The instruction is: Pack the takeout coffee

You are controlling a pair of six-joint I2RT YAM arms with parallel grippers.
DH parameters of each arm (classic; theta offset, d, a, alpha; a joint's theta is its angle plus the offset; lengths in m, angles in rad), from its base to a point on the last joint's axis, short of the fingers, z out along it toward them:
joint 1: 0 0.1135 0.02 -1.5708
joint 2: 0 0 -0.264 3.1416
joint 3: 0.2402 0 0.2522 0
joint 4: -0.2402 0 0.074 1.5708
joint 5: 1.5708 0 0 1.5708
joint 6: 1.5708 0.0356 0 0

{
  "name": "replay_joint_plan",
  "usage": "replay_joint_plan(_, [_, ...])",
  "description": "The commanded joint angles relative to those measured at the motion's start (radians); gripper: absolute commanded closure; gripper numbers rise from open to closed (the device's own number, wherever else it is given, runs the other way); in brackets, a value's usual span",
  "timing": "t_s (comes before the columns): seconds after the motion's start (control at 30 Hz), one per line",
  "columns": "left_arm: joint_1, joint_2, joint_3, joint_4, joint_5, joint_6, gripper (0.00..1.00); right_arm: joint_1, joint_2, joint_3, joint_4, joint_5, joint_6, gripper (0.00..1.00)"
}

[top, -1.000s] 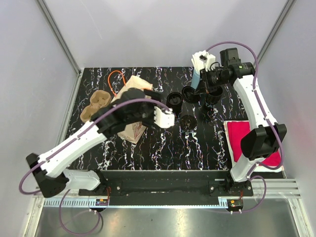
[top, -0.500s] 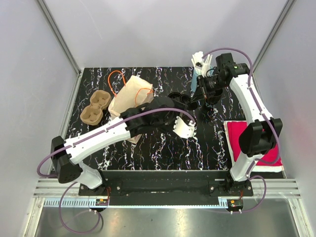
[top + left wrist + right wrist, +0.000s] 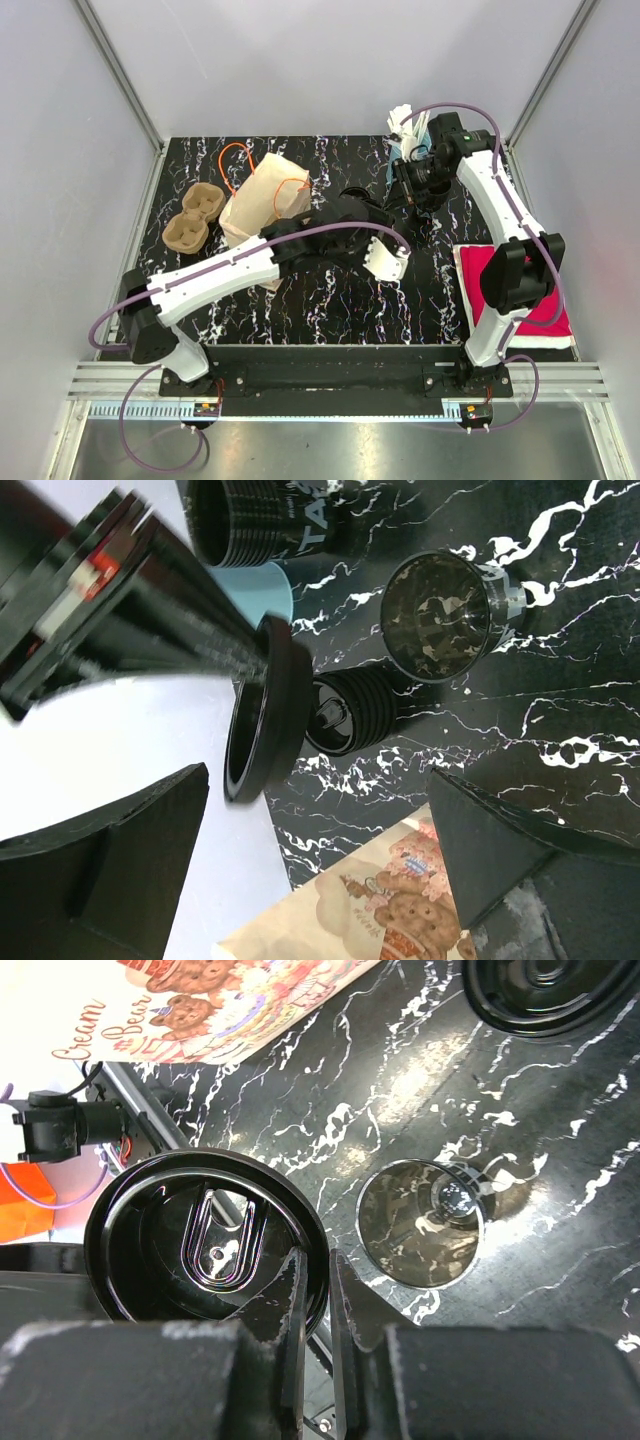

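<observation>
My right gripper (image 3: 318, 1290) is shut on the rim of a black coffee lid (image 3: 190, 1240), held in the air over the table. Just right of it and below stands an open black cup (image 3: 420, 1222). In the left wrist view the same lid (image 3: 262, 720) hangs edge-on above a stack of black lids (image 3: 352, 712), with an open cup (image 3: 440, 615) beyond. My left gripper (image 3: 320, 880) is wide open with nothing between its fingers (image 3: 110, 865). In the top view it (image 3: 388, 262) hovers mid-table, near the right gripper (image 3: 408, 190). The printed paper bag (image 3: 258, 195) lies at the left.
One brown pulp cup carrier sits left of the bag. A red cloth (image 3: 500, 285) lies at the right edge. The stack of black lids (image 3: 545, 995) rests on the marble table (image 3: 330, 300). Another black cup (image 3: 260, 525) and a light blue object (image 3: 255, 585) stand at the back.
My left arm has swung right, from over the paper bag to the cups at mid-table, still open. The right gripper has shifted a little with the lid in it.
</observation>
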Motion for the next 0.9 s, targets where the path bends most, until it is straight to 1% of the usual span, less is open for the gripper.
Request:
replay_joint_plan(0.0, [-0.010, 0.027, 0.047, 0.068, -0.047, 0.023, 0.01, 0.030, -0.025, -0.006, -0.004, -0.015, 0.010, 0.85])
replay_joint_plan(0.17, [-0.011, 0.047, 0.051, 0.074, -0.058, 0.031, 0.02, 0.040, -0.031, -0.015, -0.003, -0.011, 0.010, 0.86])
replay_joint_plan(0.23, [-0.013, 0.053, 0.053, 0.075, -0.064, 0.035, 0.05, 0.044, -0.034, -0.013, -0.003, -0.009, 0.012, 0.86])
replay_joint_plan(0.27, [-0.014, 0.055, 0.051, 0.077, -0.067, 0.035, 0.09, 0.046, -0.034, -0.013, -0.003, -0.009, 0.013, 0.85])
replay_joint_plan(0.33, [-0.016, 0.061, 0.054, 0.077, -0.068, 0.034, 0.13, 0.049, -0.035, -0.015, -0.003, -0.006, 0.012, 0.86])
replay_joint_plan(0.37, [-0.014, 0.062, 0.054, 0.078, -0.068, 0.035, 0.16, 0.052, -0.037, -0.016, -0.003, -0.006, 0.012, 0.85])
replay_joint_plan(0.4, [-0.014, 0.067, 0.054, 0.078, -0.068, 0.034, 0.23, 0.053, -0.039, -0.016, -0.004, -0.003, 0.010, 0.86])
replay_joint_plan(0.47, [-0.016, 0.069, 0.053, 0.080, -0.068, 0.029, 0.31, 0.053, -0.039, -0.018, -0.003, -0.002, 0.010, 0.85])
replay_joint_plan(0.5, [-0.016, 0.072, 0.054, 0.080, -0.068, 0.029, 0.40, 0.055, -0.039, -0.018, -0.003, 0.000, 0.012, 0.86])
replay_joint_plan(0.53, [-0.016, 0.072, 0.054, 0.080, -0.065, 0.026, 0.44, 0.055, -0.040, -0.018, -0.003, 0.000, 0.012, 0.85])
replay_joint_plan(0.6, [-0.017, 0.076, 0.054, 0.080, -0.065, 0.023, 0.51, 0.056, -0.037, -0.016, -0.003, 0.002, 0.010, 0.85])
replay_joint_plan(0.7, [-0.022, 0.081, 0.054, 0.080, -0.065, 0.018, 0.52, 0.055, -0.035, -0.015, -0.003, 0.002, 0.010, 0.86])
replay_joint_plan(0.73, [-0.025, 0.082, 0.054, 0.078, -0.064, 0.018, 0.60, 0.056, -0.035, -0.015, -0.003, 0.003, 0.010, 0.85])
replay_joint_plan(0.8, [-0.025, 0.087, 0.056, 0.077, -0.067, 0.014, 0.65, 0.055, -0.037, -0.013, -0.003, 0.005, 0.010, 0.85])
replay_joint_plan(0.83, [-0.028, 0.088, 0.057, 0.077, -0.068, 0.012, 0.74, 0.055, -0.039, -0.010, -0.003, 0.006, 0.010, 0.85])
replay_joint_plan(0.87, [-0.028, 0.090, 0.057, 0.077, -0.068, 0.006, 0.76, 0.055, -0.042, -0.009, -0.003, 0.008, 0.010, 0.85])
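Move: The black lid I hold by its rim in my right hand has its middle about 4 cm ahead of my open left hand, 4 cm to its right and a shade lower. From my right hand the lid's middle lies some 4 cm back, 2 cm left and 1 cm higher. The smoked cup stands about 2 cm ahead of my left hand, 4 cm right and 17 cm below; the lid stack about 13 cm ahead, 2 cm left and 18 cm below. I bring both hands together on the lid in the air: my left hand sinks and edges right and forward, about 3 cm in all, until its fingers straddle the free rim, closing from wide open to roughly a third. My right hand keeps its pinch on the rim and carries the lid left and slightly back, not quite 2 cm, towards my left hand. ##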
